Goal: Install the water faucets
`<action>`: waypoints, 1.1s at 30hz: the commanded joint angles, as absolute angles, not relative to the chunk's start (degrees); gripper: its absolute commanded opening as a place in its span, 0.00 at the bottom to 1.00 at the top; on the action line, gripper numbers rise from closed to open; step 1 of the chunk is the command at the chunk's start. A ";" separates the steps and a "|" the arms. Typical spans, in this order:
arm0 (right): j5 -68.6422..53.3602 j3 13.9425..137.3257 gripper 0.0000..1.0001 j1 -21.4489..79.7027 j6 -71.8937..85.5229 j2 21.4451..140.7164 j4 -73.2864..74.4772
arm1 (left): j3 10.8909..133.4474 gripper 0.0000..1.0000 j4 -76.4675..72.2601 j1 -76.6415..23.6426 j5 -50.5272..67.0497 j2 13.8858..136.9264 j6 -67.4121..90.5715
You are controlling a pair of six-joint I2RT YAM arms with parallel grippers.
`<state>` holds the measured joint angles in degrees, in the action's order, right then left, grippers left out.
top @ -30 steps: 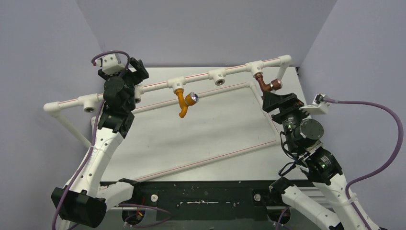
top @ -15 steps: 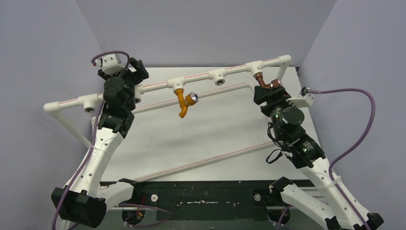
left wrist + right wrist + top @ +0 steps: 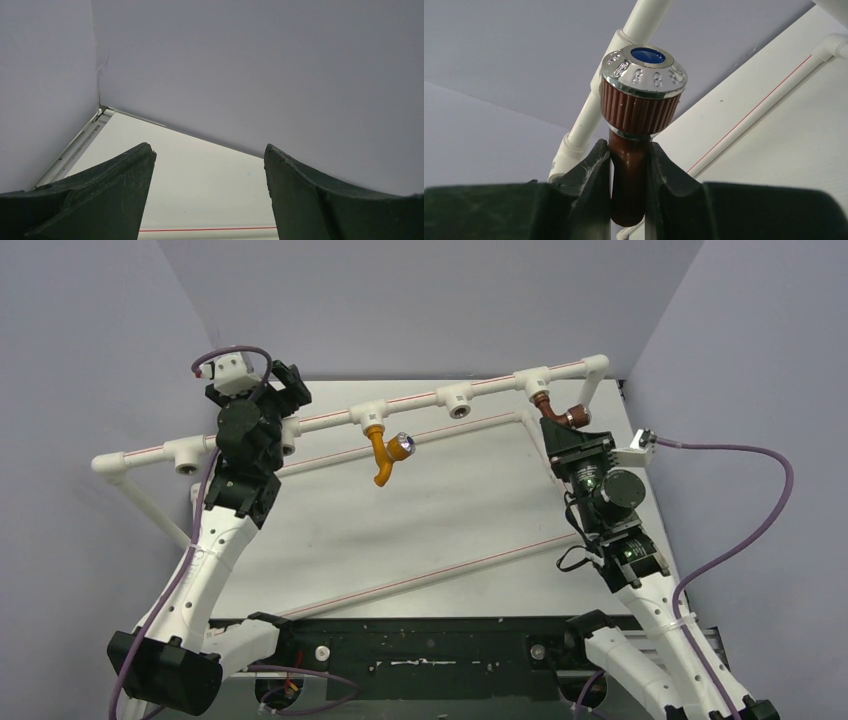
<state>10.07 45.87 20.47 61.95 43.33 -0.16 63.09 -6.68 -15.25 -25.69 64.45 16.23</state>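
The dark red-brown water faucet (image 3: 552, 409) hangs from a white T socket (image 3: 531, 381) at the right end of the back pipe. My right gripper (image 3: 571, 436) is shut on its spout; in the right wrist view the brown stem (image 3: 628, 180) sits pinched between both fingers, with the silver knob (image 3: 643, 71) above them. The orange-yellow faucet (image 3: 380, 455) hangs from the socket (image 3: 368, 414) near the middle of the pipe, its shiny knob to the right. My left gripper (image 3: 287, 390) is open at the pipe's left part, and its wrist view shows nothing between the fingers (image 3: 115, 185).
A white pipe frame (image 3: 440, 570) with red stripes rings the pale table. Bare sockets sit on the back pipe (image 3: 458, 398) and at the left (image 3: 186, 455). Purple-grey walls close in behind and on both sides. A purple cable (image 3: 760, 480) loops off the right wrist.
My right gripper went from open to shut on the red-brown faucet's spout, and the right arm swung in and turned at the wrist. The left arm stayed still.
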 commanded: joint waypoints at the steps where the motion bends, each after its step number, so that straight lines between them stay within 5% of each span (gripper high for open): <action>1: 9.54 42.20 0.00 18.37 69.68 41.77 -7.41 | 58.20 0.78 8.79 -16.00 -24.46 67.42 16.17; 15: 3.31 36.40 0.00 18.37 102.89 42.21 -25.96 | 58.52 0.77 9.18 -16.00 -24.48 67.14 16.08; 25: 0.71 42.18 0.00 18.35 104.14 42.83 -17.88 | 58.37 0.78 8.98 -16.00 -25.20 66.85 15.75; 33: -0.75 41.02 0.63 18.35 99.67 40.32 -11.21 | 58.43 0.78 9.05 -15.99 -25.14 66.99 15.73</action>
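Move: Between the right hand's closed fingers is the brown faucet's spout; the faucet's middle lies about 3 cm ahead of that hand, 1 cm left and 1 cm up, its knob 3 cm right and 2 cm ahead. The white tee holding it is roughly 7 cm ahead and 4 cm left, the empty tee some 17 cm left and 5 cm ahead. From the idle left hand the brown faucet is about 43 cm right and 5 cm back. Turning the brown faucet in its tee, the right hand keeps its pinch on the spout and rolls some 40 degrees clockwise as seen from behind the hand, left side rising. It stays nearly in place, drifting only a centimetre or so up and left; with the roll finished, the fingers open to about half and let go of the spout. ##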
